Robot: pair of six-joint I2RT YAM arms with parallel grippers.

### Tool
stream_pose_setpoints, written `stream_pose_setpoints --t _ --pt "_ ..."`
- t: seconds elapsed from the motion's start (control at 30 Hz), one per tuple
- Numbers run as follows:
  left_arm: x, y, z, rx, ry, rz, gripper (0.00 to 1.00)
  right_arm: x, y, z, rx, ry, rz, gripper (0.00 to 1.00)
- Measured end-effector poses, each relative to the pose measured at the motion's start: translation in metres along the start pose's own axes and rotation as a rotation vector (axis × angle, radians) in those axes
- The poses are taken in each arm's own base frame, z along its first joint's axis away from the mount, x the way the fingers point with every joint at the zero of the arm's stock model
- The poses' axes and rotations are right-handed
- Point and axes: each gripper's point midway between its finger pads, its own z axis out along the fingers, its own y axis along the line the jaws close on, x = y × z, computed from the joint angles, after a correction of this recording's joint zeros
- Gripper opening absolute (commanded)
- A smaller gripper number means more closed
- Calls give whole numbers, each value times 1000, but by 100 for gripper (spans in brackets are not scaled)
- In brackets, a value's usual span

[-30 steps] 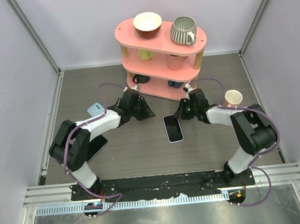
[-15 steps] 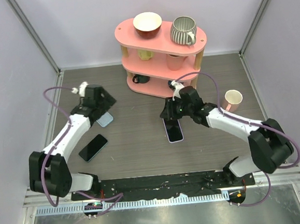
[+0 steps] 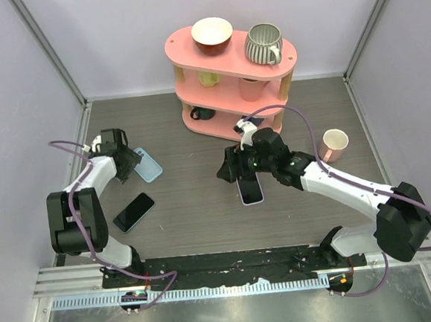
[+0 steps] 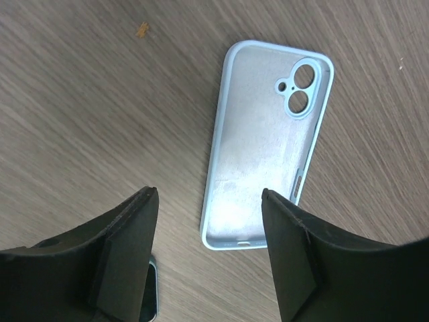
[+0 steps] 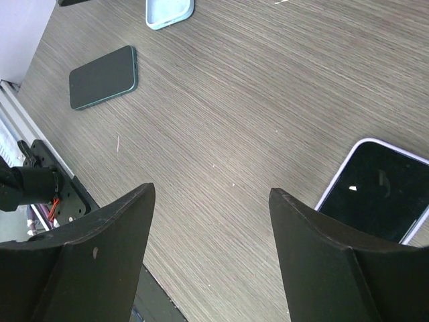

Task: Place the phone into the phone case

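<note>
A light blue phone case [image 3: 149, 165] lies open side up at the left of the table; it also shows in the left wrist view [image 4: 267, 144]. My left gripper [image 3: 128, 162] is open and empty just beside the case's near end, with the fingers [image 4: 127, 235] apart above the table. A dark phone [image 3: 134, 212] lies face up nearer to me. A lilac-edged phone [image 3: 250, 187] lies face up at the centre. My right gripper [image 3: 229, 169] is open and empty, hovering just left of it; the right wrist view shows that phone [image 5: 375, 194] beside the right finger.
A pink three-tier shelf [image 3: 234, 92] with bowls and mugs stands at the back centre. A peach cup [image 3: 335, 142] stands at the right. The right wrist view also shows the dark phone [image 5: 104, 77] and the case [image 5: 169, 12] far off.
My left arm has swung from the centre out to the left, ending next to the case. My right arm has reached left across the lilac-edged phone. Neither phone nor the case moved.
</note>
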Motion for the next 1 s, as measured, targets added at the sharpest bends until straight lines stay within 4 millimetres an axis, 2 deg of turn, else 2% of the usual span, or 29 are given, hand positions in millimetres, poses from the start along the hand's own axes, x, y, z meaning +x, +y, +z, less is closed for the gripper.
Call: stream_pose_setpoints --t 0.13,0.27,0.43,0.7,0.87,0.9,0.97,1.0 --pt "-1 -3 9 26 14 3 62 1 -2 -4 12 4 -8 74" --pt "9 0 22 12 58 26 59 3 -4 -7 23 12 -24 74" --pt "16 4 29 -1 84 45 53 5 -4 -8 13 17 -49 74" --pt "12 -6 38 12 97 63 43 -1 2 -13 -11 -7 -86 73" --pt "13 -8 39 13 108 72 24 -3 4 -16 -24 -16 -107 73" --pt "14 -8 39 16 114 80 16 -3 5 -17 -25 -18 -109 73" --pt "18 -7 38 22 131 97 7 -3 5 -19 -27 -21 -113 73" --pt "20 -7 37 25 141 106 0 -2 5 -19 -28 -21 -113 73"
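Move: Just ahead and to the right of the left hand lies the empty light-blue phone case: its middle is about 4 cm forward, 3 cm right and 4 cm below. The dark phone on the table is some 15 cm back and 3 cm left of this hand, the filled lavender case roughly 45 cm right and 8 cm back, both about 4 cm below. From the right hand, the light-blue case is about 35 cm left, 12 cm ahead and 15 cm down. Sinking about 4 cm onto the light-blue case's near-left long side, the left hand then slides a couple of centimetres forward at that low height and eases slightly back and right, turning a little clockwise. Its wide-open fingers close steadily, faster towards the end, until the tips pinch the raised rim, one inside the case and one outside. ##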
